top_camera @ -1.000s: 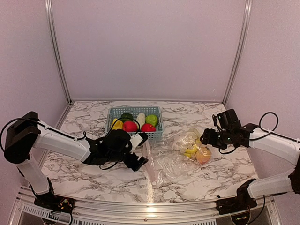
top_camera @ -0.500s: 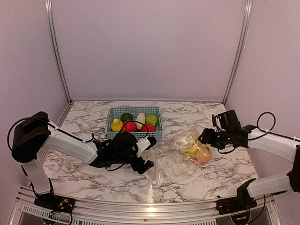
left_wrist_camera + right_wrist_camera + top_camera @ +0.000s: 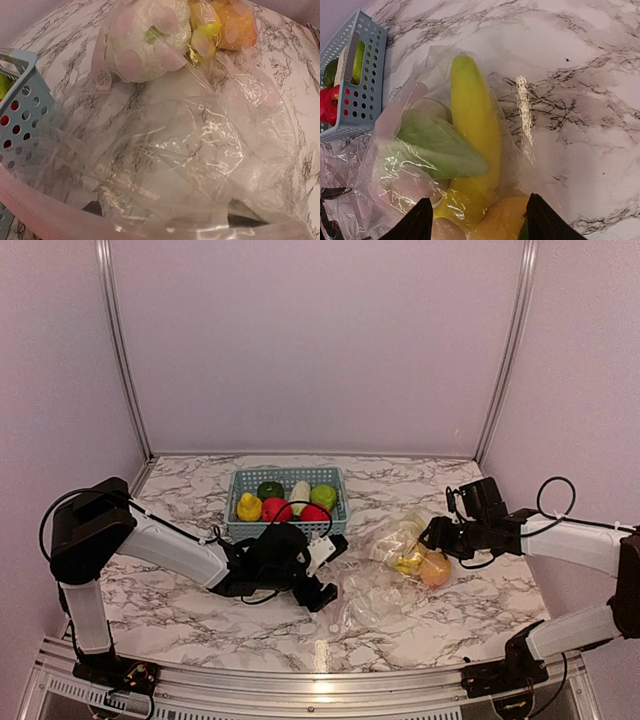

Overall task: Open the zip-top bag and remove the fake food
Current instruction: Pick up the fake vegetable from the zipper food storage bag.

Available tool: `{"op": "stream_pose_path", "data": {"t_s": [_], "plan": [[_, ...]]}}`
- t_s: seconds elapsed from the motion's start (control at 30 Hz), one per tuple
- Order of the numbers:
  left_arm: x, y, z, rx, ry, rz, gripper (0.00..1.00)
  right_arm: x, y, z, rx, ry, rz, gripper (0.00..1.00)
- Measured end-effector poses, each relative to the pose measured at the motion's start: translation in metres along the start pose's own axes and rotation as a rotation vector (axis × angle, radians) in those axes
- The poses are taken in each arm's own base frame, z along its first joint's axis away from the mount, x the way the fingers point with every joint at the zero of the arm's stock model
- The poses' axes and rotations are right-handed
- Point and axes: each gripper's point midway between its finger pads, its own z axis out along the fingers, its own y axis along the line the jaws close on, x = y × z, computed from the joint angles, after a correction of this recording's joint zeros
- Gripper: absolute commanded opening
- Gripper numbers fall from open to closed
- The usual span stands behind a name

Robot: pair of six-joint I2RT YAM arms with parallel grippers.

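The clear zip-top bag (image 3: 375,595) lies crumpled on the marble, its pale zipper strip (image 3: 335,618) at the near left. The fake food sits bunched in its far right end: a white cauliflower (image 3: 147,45), a yellow banana (image 3: 475,125), a green leafy piece (image 3: 435,145) and an orange (image 3: 505,220). My left gripper (image 3: 332,568) is low at the zipper end, open. In the left wrist view the pink strip (image 3: 50,215) and plastic drape over the left gripper (image 3: 167,215). My right gripper (image 3: 428,538) is open, and in its wrist view the right gripper (image 3: 481,225) has a finger on either side of the bagged orange and banana.
A light blue slotted basket (image 3: 288,530) stands behind the bag with yellow, red, green and white toy foods in it. Its corner shows in the left wrist view (image 3: 20,100) close to the bag. The booth walls rise behind and at both sides.
My left arm has slid right, bringing its gripper up to the bag's zipper edge. My right gripper has edged left onto the food end and its jaws have narrowed somewhat.
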Motion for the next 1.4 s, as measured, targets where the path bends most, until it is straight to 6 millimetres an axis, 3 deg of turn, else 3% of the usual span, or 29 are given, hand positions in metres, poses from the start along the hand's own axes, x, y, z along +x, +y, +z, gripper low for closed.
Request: {"op": "stream_pose_path", "data": {"t_s": [0.1,0.33,0.63,0.9,1.13,1.4], "plan": [[0.002,0.0,0.003,0.0,0.016,-0.006,0.89,0.002,0.0,0.001,-0.002,0.006,0.001,0.46],[0.001,0.0,0.004,0.001,0.041,-0.007,0.89,0.001,0.001,0.001,-0.008,0.008,0.005,0.0],[0.006,0.0,0.004,0.002,0.06,-0.008,0.89,-0.011,0.01,-0.007,-0.016,0.004,-0.012,0.0],[0.007,-0.001,0.004,0.004,0.062,-0.007,0.9,-0.048,0.046,-0.037,-0.065,-0.068,-0.059,0.0],[0.011,-0.004,0.003,0.021,0.066,-0.005,0.9,-0.049,0.073,-0.053,-0.079,-0.073,-0.108,0.0],[0.008,-0.007,0.003,0.043,0.052,0.004,0.91,-0.05,0.067,-0.072,-0.031,-0.09,-0.1,0.0]]}}
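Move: The right hand's open fingers sit right at the loose film of the zipper bag's filled end, a centimetre or two below the hand. Inside the bag, the peach lies about 4 cm back and a bit to the right, the bananas some 2 cm ahead and 3 cm left, and the cauliflower about 7 cm left, level with the hand, all roughly 4 cm below. From the left hand, that film is about 22 cm right and 9 cm ahead, slightly higher. Staying in place at first, the right hand closes fully to pinch the bag's film near the peach. Then it rises straight and briskly, about 10 cm, drawing the filled end up off the table while its fingertips tilt up slightly. The left hand keeps almost still at the bag's mouth, its fingers wide open. ##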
